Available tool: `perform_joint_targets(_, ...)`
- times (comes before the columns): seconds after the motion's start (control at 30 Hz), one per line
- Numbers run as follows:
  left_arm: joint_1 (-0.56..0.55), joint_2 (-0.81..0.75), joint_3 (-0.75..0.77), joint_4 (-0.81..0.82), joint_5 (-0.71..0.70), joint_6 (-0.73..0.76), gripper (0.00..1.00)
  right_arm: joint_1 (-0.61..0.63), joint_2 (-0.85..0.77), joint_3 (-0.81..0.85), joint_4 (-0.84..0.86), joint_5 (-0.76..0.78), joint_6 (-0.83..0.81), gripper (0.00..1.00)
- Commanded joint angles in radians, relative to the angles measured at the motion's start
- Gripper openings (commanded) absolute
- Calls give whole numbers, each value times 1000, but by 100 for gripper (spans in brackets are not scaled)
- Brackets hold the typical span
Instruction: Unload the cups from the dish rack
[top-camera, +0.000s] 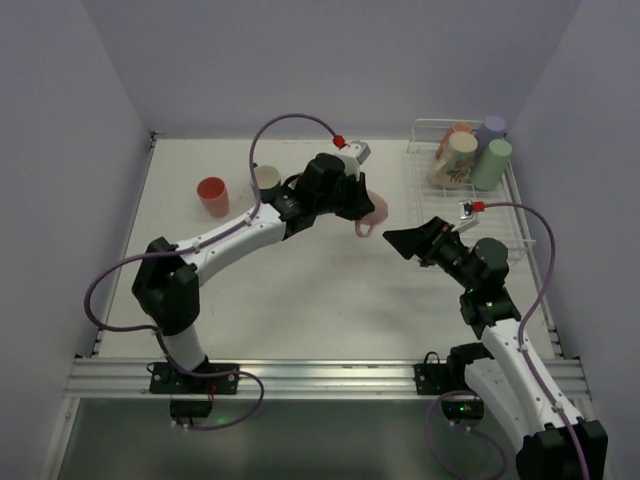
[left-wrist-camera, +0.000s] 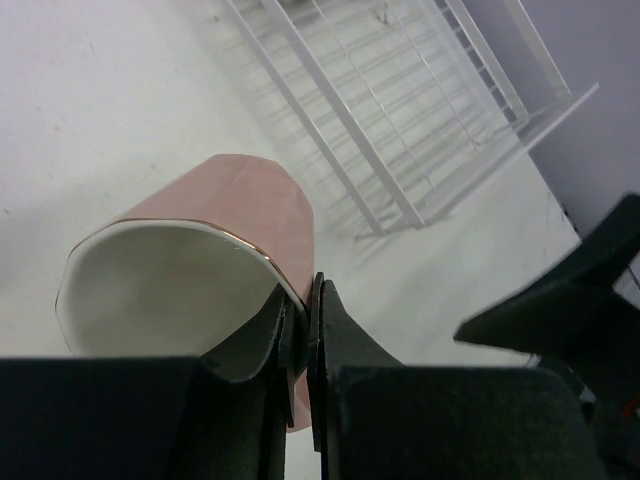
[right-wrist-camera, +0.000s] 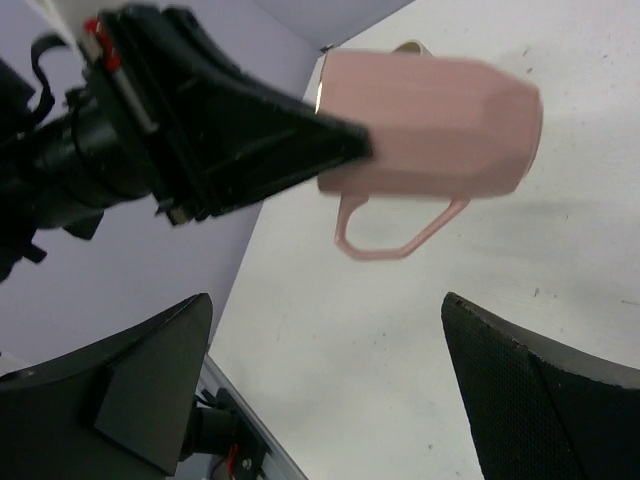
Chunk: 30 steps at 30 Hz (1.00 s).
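My left gripper (top-camera: 360, 207) is shut on the rim of a pink mug (top-camera: 378, 211), one finger inside the mouth and one outside (left-wrist-camera: 305, 320). The mug (left-wrist-camera: 235, 220) hangs on its side above the table, its handle pointing down (right-wrist-camera: 430, 120). My right gripper (top-camera: 396, 240) stands open just right of the mug with nothing between its fingers (right-wrist-camera: 326, 298). The dish rack (top-camera: 500, 215) lies at the back right, holding a cream cup (top-camera: 455, 158), a light green cup (top-camera: 492, 163), a lavender cup (top-camera: 493, 126) and a salmon cup (top-camera: 459, 130). A red cup (top-camera: 212, 195) and a dark green cup (top-camera: 267, 179) stand on the table at the left.
White walls close the table on the left, back and right. A metal rail (top-camera: 320, 375) with both arm bases runs along the near edge. The rack's near part (left-wrist-camera: 400, 110) shows only bare wire.
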Motion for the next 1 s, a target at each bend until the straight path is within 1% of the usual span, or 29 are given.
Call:
perform_joint_targets(0.0, 6, 98, 242, -71, -119, 103, 0, 1, -55, 38, -90, 34, -65, 99)
perform_joint_targets(0.07, 6, 170, 339, -151, -153, 135, 0, 1, -83, 41, -157, 91, -105, 99)
perform_joint_targets(0.1, 6, 195, 371, -178, -215, 148, 0, 1, -118, 38, -187, 112, -115, 99)
perform_joint_targets(0.17, 6, 258, 425, -240, -267, 178, 0, 1, -156, 27, -260, 160, -134, 99)
perform_joint_targets(0.2, 6, 281, 491, -263, -309, 189, 0, 1, -175, 26, -280, 169, -140, 99)
perform_joint_targets(0.27, 5, 348, 557, -321, -365, 214, 0, 1, -230, 26, -340, 171, -152, 99)
perform_joint_targets(0.3, 6, 365, 609, -332, -379, 223, 0, 1, -248, 23, -356, 166, -157, 99)
perform_joint_targets(0.37, 8, 421, 658, -361, -406, 243, 0, 1, -291, 18, -397, 163, -169, 99)
perform_joint_targets(0.4, 8, 439, 715, -375, -425, 251, 0, 1, -302, 15, -424, 165, -174, 99)
perform_joint_targets(0.47, 8, 496, 764, -415, -437, 264, 0, 1, -328, 7, -445, 166, -186, 99)
perform_joint_targets(0.53, 12, 517, 792, -427, -440, 267, 0, -1, -336, 3, -466, 163, -191, 99)
perform_joint_targets(0.67, 19, 531, 754, -406, -451, 271, 0, 1, -345, -6, -475, 142, -191, 99)
perform_joint_targets(0.97, 39, 562, 751, -403, -434, 269, 0, 1, -330, 0, -471, 139, -197, 99)
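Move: My left hand already holds the pink cup by its rim; the free spot it goes to lies about 13 cm ahead, 4 cm to the left and 15 cm below. The beige cup stands some 8 cm short of centre-to-centre 20, at about 15 cm ahead and 16 cm left of that hand; the dark green mug is 16 cm ahead, 28 cm left, at the same height. From my empty right hand the spot is roughly 20 cm ahead, 9 cm left and 16 cm down. I carry the pink cup forward about 12 cm with my left hand, level at first and then sinking some 9 cm towards the table just right of the beige cup, easing off at the end. The wrist rolls about 30 degrees so the fingers point more steeply down, still pinching the rim. My open right hand draws away, back about 4 cm, to the right and down. ##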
